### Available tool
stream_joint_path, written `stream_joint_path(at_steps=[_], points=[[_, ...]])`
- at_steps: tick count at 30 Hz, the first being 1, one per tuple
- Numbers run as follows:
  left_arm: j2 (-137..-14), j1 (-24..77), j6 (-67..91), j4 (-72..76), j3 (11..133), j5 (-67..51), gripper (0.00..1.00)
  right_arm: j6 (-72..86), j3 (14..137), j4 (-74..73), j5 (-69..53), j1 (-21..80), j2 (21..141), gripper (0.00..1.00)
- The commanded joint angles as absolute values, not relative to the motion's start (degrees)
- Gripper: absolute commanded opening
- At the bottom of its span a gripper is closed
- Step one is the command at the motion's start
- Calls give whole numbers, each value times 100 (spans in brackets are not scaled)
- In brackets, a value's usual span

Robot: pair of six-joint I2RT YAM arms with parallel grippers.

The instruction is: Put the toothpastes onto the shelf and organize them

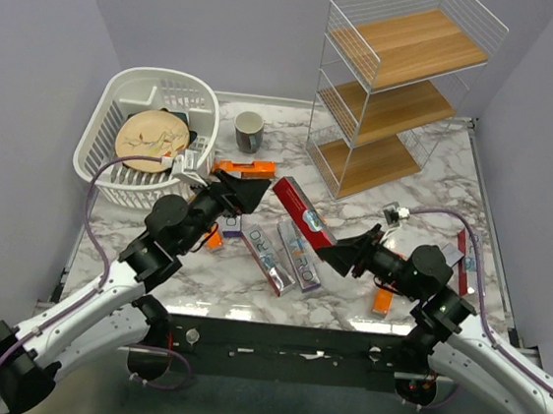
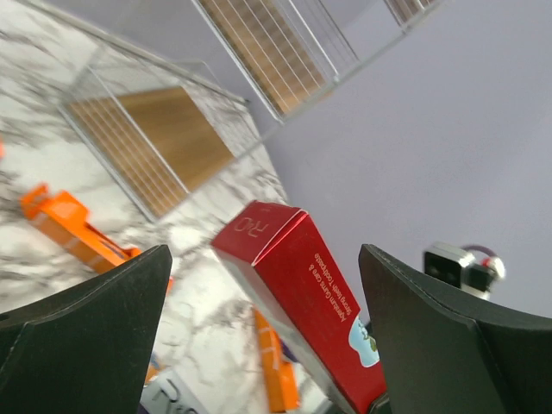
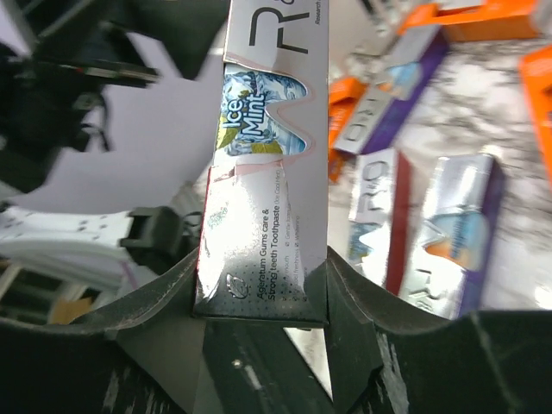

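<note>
A long toothpaste box (image 1: 304, 213), red on one side and silver on its face (image 3: 267, 172), hangs tilted above the table. My right gripper (image 1: 339, 256) is shut on its lower end (image 3: 259, 289). The box's upper end (image 2: 302, 293) lies just beyond the fingertips of my left gripper (image 1: 248, 192), which stand wide open and apart from it (image 2: 263, 250). Several other toothpastes lie on the marble: two silver-purple boxes (image 1: 269, 256) (image 1: 299, 256) and orange ones (image 1: 246, 169) (image 1: 382, 299). The shelf (image 1: 397, 91) stands at the back right, and all three of its boards are bare.
A white plastic basket (image 1: 104, 149) holding a plate stands at the back left. A grey mug (image 1: 249, 132) sits beside it. A red-white box (image 1: 464, 261) lies near the right table edge, behind my right arm. The shelf's lowest board (image 2: 155, 142) shows in the left wrist view.
</note>
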State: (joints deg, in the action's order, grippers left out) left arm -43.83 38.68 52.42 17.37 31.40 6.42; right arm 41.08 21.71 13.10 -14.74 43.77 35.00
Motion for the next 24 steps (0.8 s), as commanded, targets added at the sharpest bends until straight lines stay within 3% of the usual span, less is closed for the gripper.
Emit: stream_joint_path(at_steps=[1,6,12,19,24], points=[[-3929,3806,3738,10,3734,2090,99,3428,2644,-648,-46,4342,2998,36],[-3963,3797,2603,-842,4655,2741,99,3322,2935,-1800,1227,4342,2900,35],[-4455,3744,1304,-643,5281,2804,99,3463,3181,-2417,2204,4342,3234,35],[-5019,3350,826,-238,5152,2461,99,3332,3524,-2593,3233,4333,3831,35],[-4774,2742,959,-98,4651,1810,99,2585,3709,-1830,3087,3886,4481,35]])
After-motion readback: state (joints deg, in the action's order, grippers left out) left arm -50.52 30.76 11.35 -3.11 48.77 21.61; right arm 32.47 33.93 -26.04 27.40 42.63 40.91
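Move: The shelf's bottom board lies roughly 32 cm ahead, 12 cm right and 19 cm below the right hand, which already holds the red-and-silver toothpaste. From that hand the tilted orange box is about 18 cm ahead and 8 cm left, and the near orange box 3 cm back and 16 cm right, both some 22 cm below. For the open left hand, the blue-and-silver toothpaste lies about 8 cm ahead, 5 cm left and 28 cm below. The red-and-silver toothpaste, still gripped at its near end, is carried by the right hand about 13 cm right while sinking and easing forward, towards the shelf's lower part; the wrist swings clockwise until the fingers point forward and tip down some 30 degrees. The left hand, already open and clear of the box, draws off about 10 cm left and somewhat forward, rising and then sinking again, its fingers turning to point nearly straight ahead. ##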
